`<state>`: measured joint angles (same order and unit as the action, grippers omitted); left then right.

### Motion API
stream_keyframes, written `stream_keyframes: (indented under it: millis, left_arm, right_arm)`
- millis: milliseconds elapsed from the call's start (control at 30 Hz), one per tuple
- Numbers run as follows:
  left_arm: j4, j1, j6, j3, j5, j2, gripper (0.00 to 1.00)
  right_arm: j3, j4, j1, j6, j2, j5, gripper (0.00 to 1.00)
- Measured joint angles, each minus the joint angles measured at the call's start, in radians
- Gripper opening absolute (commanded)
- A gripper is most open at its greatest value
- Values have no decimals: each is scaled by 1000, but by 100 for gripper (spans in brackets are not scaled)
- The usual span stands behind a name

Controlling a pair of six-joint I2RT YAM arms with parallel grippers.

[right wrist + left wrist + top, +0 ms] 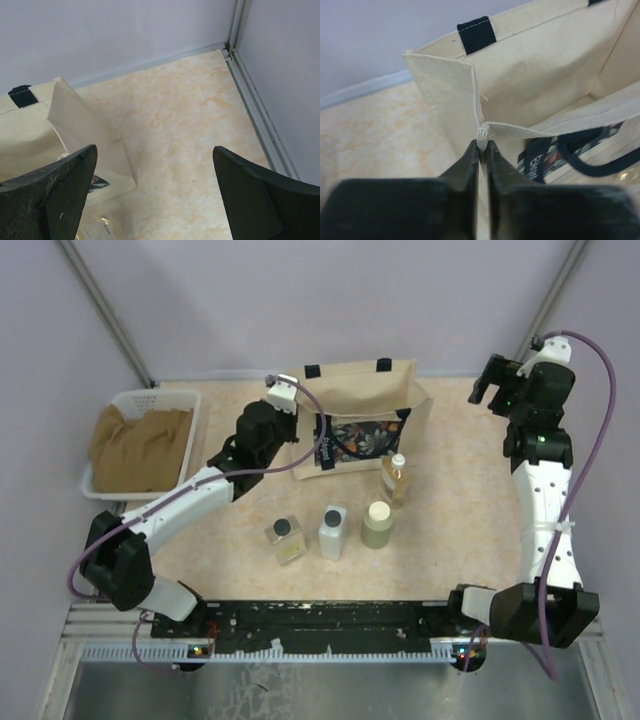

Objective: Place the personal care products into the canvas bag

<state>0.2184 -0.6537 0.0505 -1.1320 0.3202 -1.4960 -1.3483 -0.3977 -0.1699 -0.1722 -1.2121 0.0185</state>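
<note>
The canvas bag (pixel 362 415) stands open at the back middle of the table, floral panel facing me. My left gripper (pixel 283 398) is shut on the bag's left rim corner (pixel 483 134), holding the mouth open. In front of the bag stand the amber bottle with white cap (pixel 396 481), the olive-green bottle (pixel 378 524), the white bottle with dark cap (pixel 332 532) and the clear square bottle with black cap (pixel 285 539). My right gripper (pixel 488 380) is open and empty at the back right; in its wrist view the bag's right side (pixel 82 130) shows.
A white plastic basket (pixel 196 412) with brown cloth (pixel 140 446) sits at the back left. Purple walls and metal frame posts close the back and sides. Bare table lies between the bag and my right arm.
</note>
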Motion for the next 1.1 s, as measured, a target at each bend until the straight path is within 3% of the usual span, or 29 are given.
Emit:
stream_keyframes:
  millis: [33,100,167,233,400,567,767,900,1100]
  left_arm:
    - [-5,0,0,16,7,17,47]
    - [-18,2,8,46,19,50,70]
    - [-23,2,6,70,24,77,82]
    - [-30,2,6,83,22,101,89]
    - [-40,2,-6,75,-8,138,95]
    - [-64,3,-10,-30,-11,121,97]
    - [-129,32,-33,-313,-11,-83,99]
    - [-260,53,-66,-512,-14,-273,99]
    - [-439,61,-96,-602,-2,-394,99]
  right_arm:
    - [0,-1,13,0,-3,-3,99]
    - [0,-8,42,2,-11,-12,99]
    - [0,-15,67,4,-20,-21,99]
    - [0,-19,86,5,-29,-25,99]
    - [-2,-33,96,4,-40,-34,99]
    - [-10,-39,96,3,-41,-37,99]
    - [-15,-40,97,-4,-43,-36,99]
    - [-19,-48,98,-5,-48,-36,99]
    - [-60,-63,98,-4,-90,-33,99]
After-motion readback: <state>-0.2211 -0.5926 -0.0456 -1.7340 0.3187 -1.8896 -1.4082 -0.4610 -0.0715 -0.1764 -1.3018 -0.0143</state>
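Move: The left gripper is still shut on the bag's front-left rim corner. The left strap tab on the bag's back rim lies about 11 cm ahead of it, 4 cm to its right and some 3 cm lower, with the right strap tab roughly 18 cm farther right. The amber bottle stands about 8 cm back and 25 cm right, some 18 cm below. From the right gripper, the left tab is roughly 50 cm left, 10 cm ahead and 10 cm lower. Open the left gripper wide to let go of the bag's front-left corner while easing back some 2 cm, then lift about 8 cm. Carry it forward over the rim and bring it down towards the left strap tab on the back rim, tipping the fingers down about 10 degrees and keeping them spread. Shift the open right gripper about 4 cm left and down. ##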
